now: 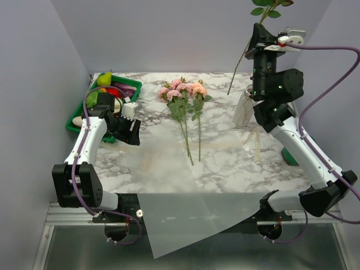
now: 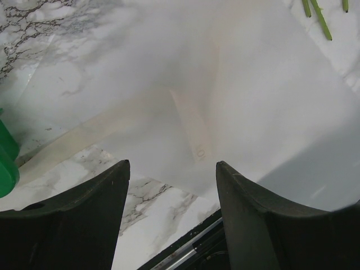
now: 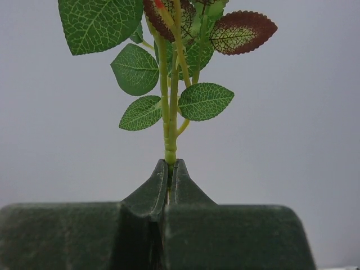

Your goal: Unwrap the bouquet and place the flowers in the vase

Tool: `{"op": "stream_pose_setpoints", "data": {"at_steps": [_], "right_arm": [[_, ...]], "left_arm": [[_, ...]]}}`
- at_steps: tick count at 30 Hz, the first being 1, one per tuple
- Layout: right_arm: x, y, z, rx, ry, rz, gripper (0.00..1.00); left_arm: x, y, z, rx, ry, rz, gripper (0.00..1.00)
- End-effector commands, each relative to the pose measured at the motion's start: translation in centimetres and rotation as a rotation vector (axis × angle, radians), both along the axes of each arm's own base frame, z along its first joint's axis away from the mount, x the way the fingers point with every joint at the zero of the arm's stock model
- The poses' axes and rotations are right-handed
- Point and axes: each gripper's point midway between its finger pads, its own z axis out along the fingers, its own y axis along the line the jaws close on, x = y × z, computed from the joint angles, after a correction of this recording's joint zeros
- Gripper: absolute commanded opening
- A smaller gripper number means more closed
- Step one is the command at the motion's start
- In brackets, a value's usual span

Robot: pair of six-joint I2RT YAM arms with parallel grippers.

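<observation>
My right gripper [image 1: 256, 40] is raised high at the back right and shut on one flower's green stem [image 1: 239, 70], which hangs slanting down to the left. In the right wrist view the fingertips [image 3: 170, 164] pinch that stem [image 3: 170, 112] below its leaves; the bloom is out of view. More pink and peach flowers [image 1: 183, 90] lie loose on the marble table, stems pointing toward me. The cream vase [image 1: 243, 109] stands under the right arm, partly hidden. The bouquet's white paper [image 1: 191, 191] lies unfolded. My left gripper [image 1: 132, 126] [image 2: 171, 169] hovers open and empty over that paper [image 2: 225, 84].
A green tray [image 1: 79, 115] of toy vegetables sits at the back left, right by the left gripper. A cream ribbon [image 2: 191, 126] lies under the paper. A dark green object [image 1: 289, 156] lies beside the right arm. The paper overhangs the table's near edge.
</observation>
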Motion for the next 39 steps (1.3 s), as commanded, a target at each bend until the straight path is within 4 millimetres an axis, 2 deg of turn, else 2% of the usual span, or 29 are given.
{"op": "stream_pose_setpoints", "data": {"at_steps": [1, 3, 9, 15, 21, 29, 36, 37, 39], "right_arm": [[-1.9, -4.8, 4.1, 0.01, -0.104, -0.177, 0.01], [-2.0, -5.9, 4.4, 0.018, -0.112, -0.213, 0.01], [-1.9, -9.1, 3.6, 0.039, -0.101, -0.296, 0.01], [-1.5, -10.8, 2.8, 0.042, -0.083, -0.332, 0.01], [0.0, -11.6, 0.5, 0.052, -0.037, -0.34, 0.01], [2.5, -12.3, -3.8, 0.056, 0.034, -0.343, 0.01], [3.5, -12.4, -4.6, 0.061, 0.063, -0.338, 0.01], [4.0, -12.2, -5.4, 0.048, 0.097, -0.337, 0.01], [5.1, -12.0, -6.7, 0.05, 0.151, -0.332, 0.13]], "left_arm": [[-0.1, -0.4, 1.7, -0.029, -0.038, -0.011, 0.71], [-0.2, -0.4, 1.7, -0.027, -0.035, -0.012, 0.71], [-0.4, -0.2, 1.6, -0.02, -0.044, -0.02, 0.71], [-0.3, -0.3, 1.6, -0.025, -0.04, -0.023, 0.71], [-0.2, -0.4, 1.9, -0.034, -0.037, -0.02, 0.71], [-0.6, -0.2, 2.3, -0.019, -0.047, -0.02, 0.72], [-0.7, -0.1, 2.6, -0.017, -0.048, -0.018, 0.71], [-0.6, -0.1, 2.7, -0.017, -0.053, -0.018, 0.71], [-0.6, -0.1, 2.8, -0.018, -0.051, -0.014, 0.71]]}}
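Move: Below the right hand, which already holds the leafy stem high up, the vase stands about 7 cm farther out and 8 cm to the right, its middle some 45 cm lower. Down on the table, the peach flower's middle lies roughly 8 cm ahead and 14 cm left, the pink flowers' about 7 cm ahead and 22 cm left. A ribbon strip lies some 6 cm back and 14 cm right. From the left hand, the vase is about 18 cm ahead and 49 cm right. Swinging right about 12 cm, the right hand carries the pinched leafy stem over towards the vase, turning some 20 degrees clockwise and at first rising slightly. It then eases forward a few centimetres and sinks about 8 cm from its highest point, bringing the lower stem end down to the vase mouth, fingers staying shut. ##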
